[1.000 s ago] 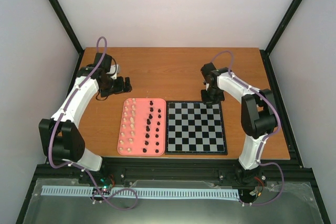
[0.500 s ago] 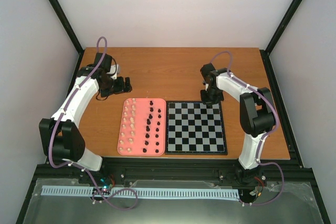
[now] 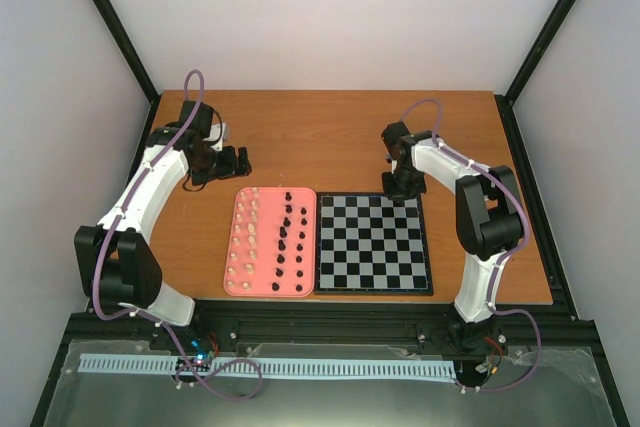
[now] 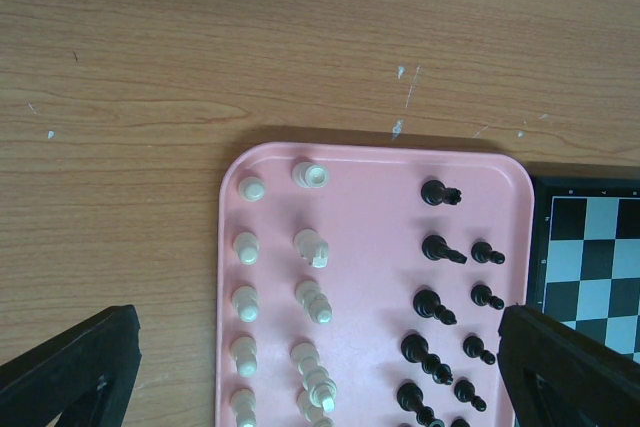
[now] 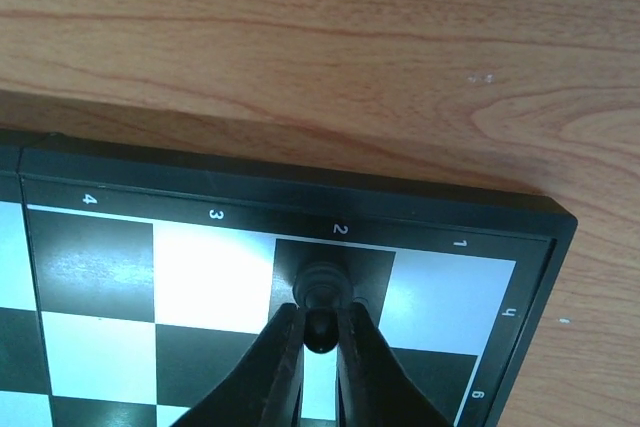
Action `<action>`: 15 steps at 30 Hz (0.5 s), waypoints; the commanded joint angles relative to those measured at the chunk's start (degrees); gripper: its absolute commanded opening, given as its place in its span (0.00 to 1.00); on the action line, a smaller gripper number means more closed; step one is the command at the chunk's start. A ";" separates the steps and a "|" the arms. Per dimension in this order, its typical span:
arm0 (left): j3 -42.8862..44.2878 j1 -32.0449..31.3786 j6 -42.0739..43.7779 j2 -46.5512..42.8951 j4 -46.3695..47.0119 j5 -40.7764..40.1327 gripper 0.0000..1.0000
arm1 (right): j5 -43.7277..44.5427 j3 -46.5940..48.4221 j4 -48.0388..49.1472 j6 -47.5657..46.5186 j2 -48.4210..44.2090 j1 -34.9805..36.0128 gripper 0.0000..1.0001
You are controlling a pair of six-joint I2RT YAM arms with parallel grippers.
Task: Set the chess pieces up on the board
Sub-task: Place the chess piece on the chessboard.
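Observation:
The board (image 3: 372, 243) lies right of the pink tray (image 3: 270, 237). My right gripper (image 3: 405, 187) reaches down to the board's far right corner. In the right wrist view the right gripper (image 5: 320, 322) is shut on the round head of a black chess piece (image 5: 322, 287), whose base rests on the black edge square (image 5: 330, 259) under the number 2. Several black chess pieces (image 4: 432, 247) and cream-white ones (image 4: 310, 245) stand in rows on the tray (image 4: 370, 247). My left gripper (image 3: 225, 159) hovers over the table beyond the tray, open, its fingers (image 4: 70, 367) wide apart with nothing between them.
Bare wooden table (image 3: 320, 137) stretches behind the tray and the board. The board's dark border (image 5: 300, 187) runs close to the right gripper. Black frame posts stand at the table's back corners.
None of the pieces or arms has visibly shifted in the top view.

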 commanded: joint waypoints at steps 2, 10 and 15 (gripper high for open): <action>0.20 -0.38 0.44 0.29 0.46 0.34 1.00 | 0.79 -1.56 0.11 -0.29 0.29 -0.54 0.19; 0.24 -0.40 0.44 0.17 0.45 0.30 1.00 | -2.66 -1.10 0.62 -1.43 -2.59 -0.49 0.41; 0.32 -0.38 0.44 0.11 0.40 0.37 1.00 | -3.80 3.10 -1.55 -0.93 -5.00 0.20 0.47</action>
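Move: The black chess piece is still between the right fingertips, its middle about 1 cm below the hand point, over the dark square second from the right in the board's far row. The board's far right corner is some 2 cm ahead of the right hand and 6 cm to its right; the board's middle is roughly 10 cm back and 7 cm left. From the left hand the piece lies about 38 cm right, 3 cm back and 14 cm below. The black chess piece is let go on its dark square: the right fingers spread from nearly shut to about half open, coming away from both its sides. Meanwhile the right hand eases back about 1 cm, fingers still pointing down, and dips roughly half a centimetre before coming up again and drifting slightly left. ##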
